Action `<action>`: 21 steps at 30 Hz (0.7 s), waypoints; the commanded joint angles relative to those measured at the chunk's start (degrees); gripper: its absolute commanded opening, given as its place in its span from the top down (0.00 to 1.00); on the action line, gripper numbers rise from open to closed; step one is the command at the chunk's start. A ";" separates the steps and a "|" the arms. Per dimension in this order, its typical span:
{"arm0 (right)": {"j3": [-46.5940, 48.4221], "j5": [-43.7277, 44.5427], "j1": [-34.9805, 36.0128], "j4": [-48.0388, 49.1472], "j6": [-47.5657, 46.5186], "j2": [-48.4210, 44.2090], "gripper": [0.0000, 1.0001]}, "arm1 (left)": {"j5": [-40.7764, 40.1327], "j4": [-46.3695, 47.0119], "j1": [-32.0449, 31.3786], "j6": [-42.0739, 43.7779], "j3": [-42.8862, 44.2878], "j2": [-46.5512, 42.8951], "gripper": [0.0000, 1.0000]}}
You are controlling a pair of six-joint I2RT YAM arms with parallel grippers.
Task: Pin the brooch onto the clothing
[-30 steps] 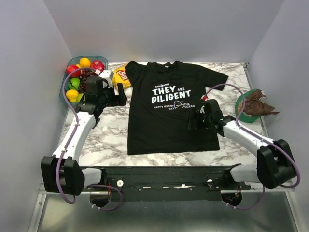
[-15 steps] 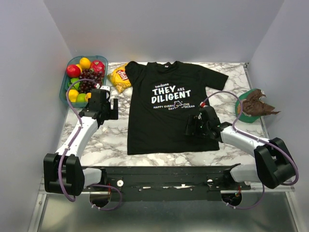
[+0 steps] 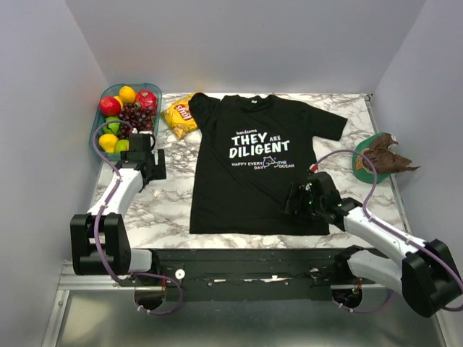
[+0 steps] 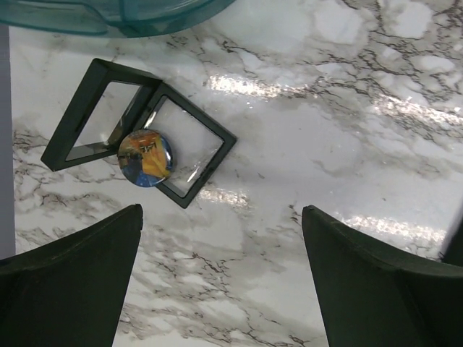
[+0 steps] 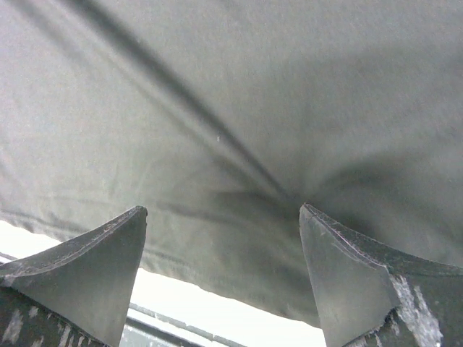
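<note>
The brooch is a small round badge, orange with blue, lying on an opened black frame case on the marble. My left gripper hangs open just short of it, with only bare marble between its fingers. In the top view that gripper is near the fruit basket and hides the brooch. The clothing, a black T-shirt with white print, lies flat mid-table. My right gripper stands open over the shirt's lower right part. The fabric puckers between its fingers, with the hem just below.
A blue basket of fruit stands at the back left; its rim shows above the case. A yellow snack bag lies beside the shirt's sleeve. At the right edge a green plate holds a brown crumpled thing.
Both arms have drawn back toward the near edge. The left gripper moved from the basket toward the near left. The right gripper slid down the shirt toward its hem.
</note>
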 commanded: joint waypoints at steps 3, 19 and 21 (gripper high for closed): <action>4.36 1.85 0.44 -8.94 -3.19 -9.24 0.07 | -3.06 2.75 3.61 -1.36 -0.56 1.45 0.01; 11.57 8.71 0.44 -13.61 -9.80 -17.97 0.05 | -6.31 4.08 7.66 0.05 1.81 10.85 0.33; 11.31 8.71 0.44 -13.69 -10.06 -17.79 0.05 | -7.46 3.90 7.66 0.39 1.81 11.12 0.35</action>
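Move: The brooch lies on its opened black case about 7 cm to my left hand's left, 3 cm ahead and 7 cm below; the case's middle is 1 cm farther out than the brooch. The fruit basket's middle is some 18 cm ahead of my left hand, 9 cm left and 4 cm lower. From my right hand, low over the shirt's near right part, the brooch is about 60 cm left and 10 cm ahead. I swing my empty left hand about 5 cm left over the bare marble towards the brooch, turning some 10 degrees counter-clockwise, then sink nearly 5 cm while narrowing its wide-open fingers to about two thirds. Meanwhile my right hand rises some 12 cm clear of the shirt, fingers open and their tips swinging forward by about 20 degrees. ##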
